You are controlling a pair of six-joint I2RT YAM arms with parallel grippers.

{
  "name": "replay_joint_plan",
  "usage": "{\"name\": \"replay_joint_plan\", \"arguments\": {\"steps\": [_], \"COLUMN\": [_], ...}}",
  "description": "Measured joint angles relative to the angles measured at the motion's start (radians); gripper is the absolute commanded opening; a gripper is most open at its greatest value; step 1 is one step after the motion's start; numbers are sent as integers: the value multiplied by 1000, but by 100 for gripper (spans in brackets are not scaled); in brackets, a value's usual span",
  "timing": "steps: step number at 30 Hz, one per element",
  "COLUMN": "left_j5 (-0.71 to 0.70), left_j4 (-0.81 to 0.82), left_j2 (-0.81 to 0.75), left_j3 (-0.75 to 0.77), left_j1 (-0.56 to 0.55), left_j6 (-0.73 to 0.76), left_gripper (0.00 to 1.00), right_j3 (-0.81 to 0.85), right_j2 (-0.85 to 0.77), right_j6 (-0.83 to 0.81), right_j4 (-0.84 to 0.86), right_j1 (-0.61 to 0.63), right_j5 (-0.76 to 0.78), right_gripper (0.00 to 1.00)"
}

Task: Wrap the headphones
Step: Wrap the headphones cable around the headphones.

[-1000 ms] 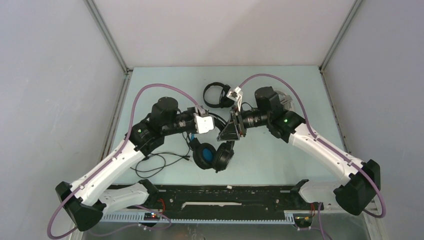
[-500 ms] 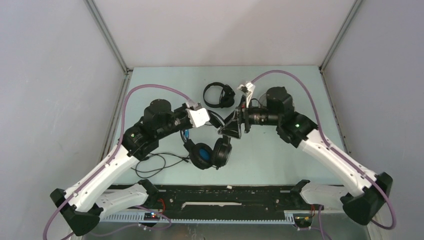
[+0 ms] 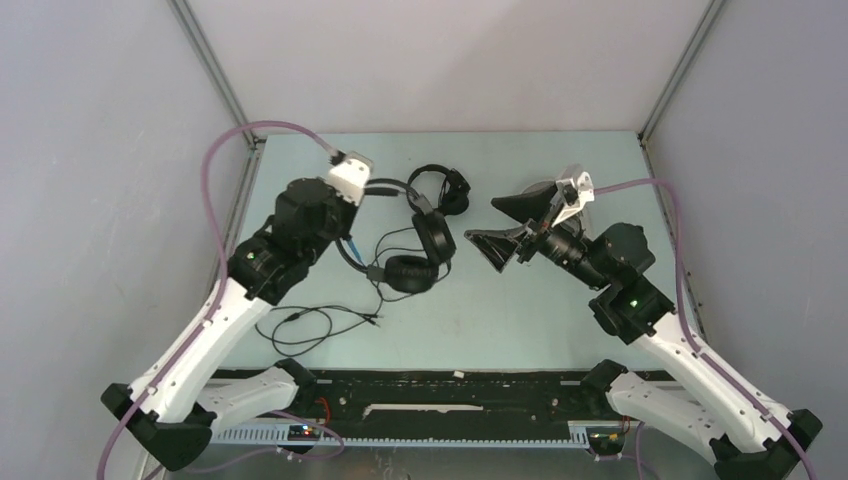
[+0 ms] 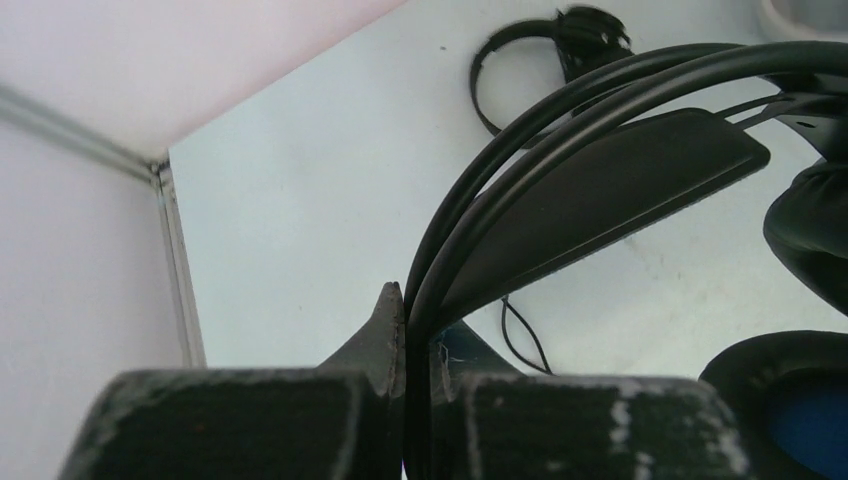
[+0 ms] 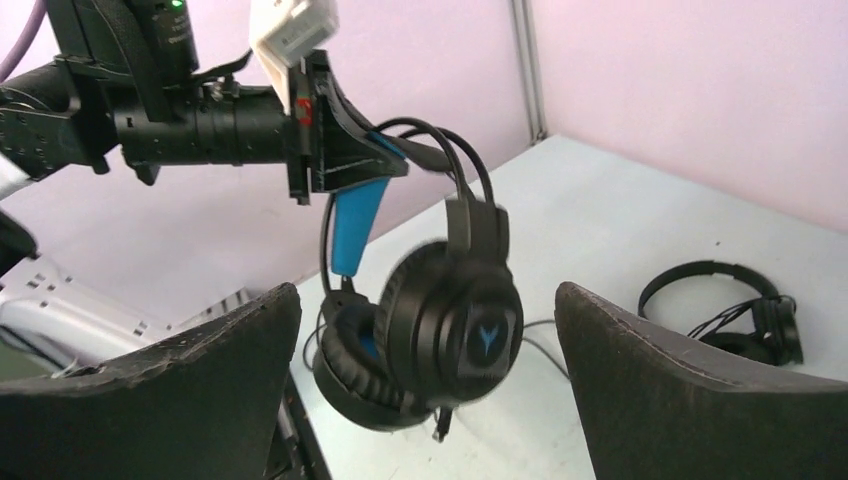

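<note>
The bulkier black headphones (image 3: 420, 255) hang in the air from my left gripper (image 3: 378, 188), which is shut on the thin wire headband (image 4: 600, 190). The ear cups (image 5: 450, 320) dangle below it, blue lining showing. Their cable (image 3: 310, 325) trails down in loops on the table. My right gripper (image 3: 508, 226) is wide open to the right of the headphones and touches nothing; in its own view the cups hang beyond its fingers (image 5: 200, 380). The small slim black headphones (image 3: 440, 190) lie at the back of the table. A white headset can be partly made out behind my right gripper.
The pale table (image 3: 520, 320) is boxed in by grey walls at the left, back and right. A black rail (image 3: 430, 385) runs along the near edge between the arm bases. The slim headset (image 5: 730, 310) lies just behind the hanging one.
My left gripper shut on the headband and carried the headphones up and toward the back left. My right gripper opened wide and drew away to the right.
</note>
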Motion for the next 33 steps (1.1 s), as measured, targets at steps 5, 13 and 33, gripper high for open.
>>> {"name": "replay_joint_plan", "arguments": {"steps": [5,13,33], "left_j5": [13,104,398], "left_j4": [-19,-38,-40], "left_j2": [-47,-116,-117], "left_j3": [56,200,335], "left_j1": [124,236,263], "left_j6": [-218,-416,-618], "left_gripper": [0,0,0], "right_j3": [-84,-145,-294], "right_j2": [23,83,269], "right_j6": [14,-95,-230], "right_j4": [179,354,604], "right_j1": [1,124,227], "right_j5": [11,3,211], "right_gripper": [100,95,24]}}
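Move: The left hand already holds the dark headset by its headband, ear cups about 4 cm back, 12 cm to the right and 7 cm lower. From the empty, open right hand the headset cable by those cups is some 7 cm left, 5 cm ahead and 21 cm down; the cups are about 11 cm left, 4 cm ahead, 15 cm lower. Spare headphones lie on the table 29 cm ahead, 7 cm left, 36 cm below it. The cable is roughly 16 cm right, 3 cm back and 13 cm below the left hand. Keeping its grip on the headband, the left hand swings a little left, then lifts the headset about 17 cm while drawing back some 5 cm and returning right, rolling about 45 degrees so that its left side sinks. Meanwhile the right hand reaches left and dips in beside the ear cups, first easing back, then sweeps forward and slightly right as it sinks on to about 9 cm below its start, its wide-open fingers closing to under half open around the cable. ##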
